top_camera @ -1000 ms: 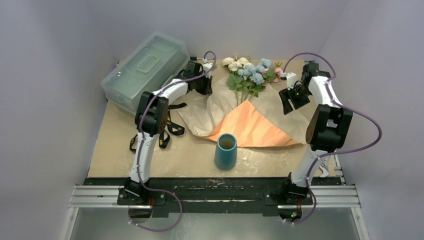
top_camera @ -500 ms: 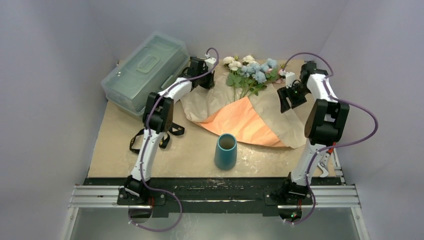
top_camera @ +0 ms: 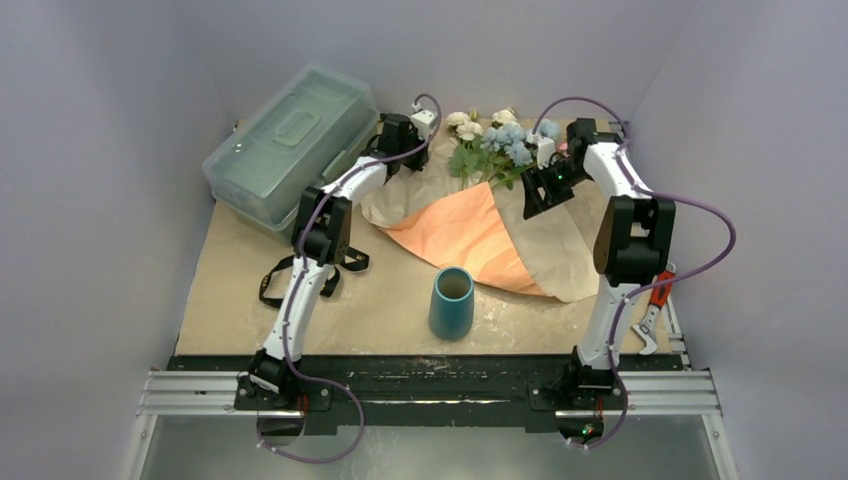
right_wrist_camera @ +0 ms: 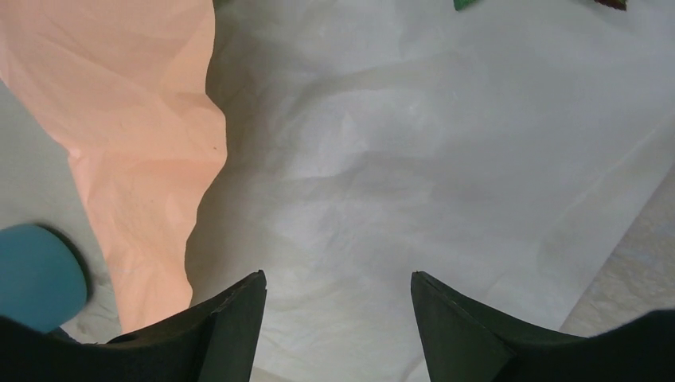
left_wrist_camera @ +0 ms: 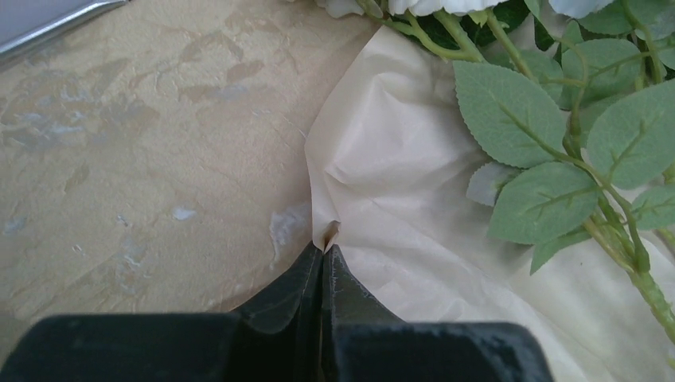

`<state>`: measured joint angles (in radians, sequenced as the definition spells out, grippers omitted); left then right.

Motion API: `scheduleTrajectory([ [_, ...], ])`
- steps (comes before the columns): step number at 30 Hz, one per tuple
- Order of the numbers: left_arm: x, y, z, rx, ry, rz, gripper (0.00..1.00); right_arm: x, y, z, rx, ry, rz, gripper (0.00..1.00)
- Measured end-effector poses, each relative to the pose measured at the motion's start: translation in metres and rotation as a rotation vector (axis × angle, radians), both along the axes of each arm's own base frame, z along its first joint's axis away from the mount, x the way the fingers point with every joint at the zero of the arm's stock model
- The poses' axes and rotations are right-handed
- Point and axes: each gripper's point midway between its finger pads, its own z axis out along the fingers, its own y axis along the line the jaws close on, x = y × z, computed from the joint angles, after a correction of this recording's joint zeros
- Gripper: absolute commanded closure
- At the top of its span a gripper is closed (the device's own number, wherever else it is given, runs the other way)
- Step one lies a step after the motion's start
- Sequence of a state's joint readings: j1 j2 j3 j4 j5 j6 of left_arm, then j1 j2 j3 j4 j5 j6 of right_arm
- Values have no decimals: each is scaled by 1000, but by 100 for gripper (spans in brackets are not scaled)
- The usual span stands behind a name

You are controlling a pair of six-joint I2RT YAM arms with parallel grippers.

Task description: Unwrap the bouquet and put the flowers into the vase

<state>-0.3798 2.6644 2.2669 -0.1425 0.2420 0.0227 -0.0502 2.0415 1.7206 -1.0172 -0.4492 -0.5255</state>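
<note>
The bouquet lies unwrapped, its tan paper and orange paper spread flat on the table. The flowers, cream, pale blue and pink with green leaves, rest on the far end of the paper. My left gripper is shut on the tan paper's left edge, pinching a small fold just left of the leaves. To the right of the stems my right gripper hovers open over the tan sheet, with nothing between its fingers. The teal vase stands upright in front of the paper.
A translucent grey-green toolbox sits at the back left, close behind the left arm. The black ribbon lies loose by the left arm. A red-handled tool lies at the right table edge. Grey walls enclose the table.
The left gripper has dragged the paper edge slightly back; the orange paper shifted left. The right gripper has swung left, close to the stems, staying open.
</note>
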Motion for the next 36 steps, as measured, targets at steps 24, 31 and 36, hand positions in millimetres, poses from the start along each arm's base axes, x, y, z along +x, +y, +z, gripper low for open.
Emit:
scheduleTrajectory([
  [24, -13, 26, 67, -84, -58, -1, 24, 3, 119, -1, 400, 125, 106, 55],
  [31, -52, 20, 162, -203, -142, -109, 26, -19, 142, 5, 515, 213, 187, 79],
  [36, -95, 19, 171, -266, -82, -235, 6, -35, 157, 11, 557, 237, 251, 86],
])
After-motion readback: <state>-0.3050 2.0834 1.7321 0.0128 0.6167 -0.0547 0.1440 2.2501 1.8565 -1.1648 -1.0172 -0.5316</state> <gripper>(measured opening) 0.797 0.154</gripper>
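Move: The right hand, open and empty, has the raised peach flap of the wrapping paper about 13 cm to its left, 3 cm nearer the base and slightly lower. From the right hand, the flowers lie some 25 cm ahead and 9 cm left, 5 cm lower, and the vase stands about 25 cm back and 18 cm left, its middle level with the hand. The left hand pinches the paper's left edge between its tips, with the flowers about 10 cm ahead and 18 cm right. The right hand sweeps about 16 cm left, going slightly forward and then back, and rolls nearly 40 degrees so its fingers point mostly leftward while they close to pinch the edge of the peach flap near the stem ends. Meanwhile the left hand, still pinching the paper, draws its left edge about 2 cm farther forward, opens and lets go, then rises some 17 cm and backs off about 12 cm, fingers staying wide open. ##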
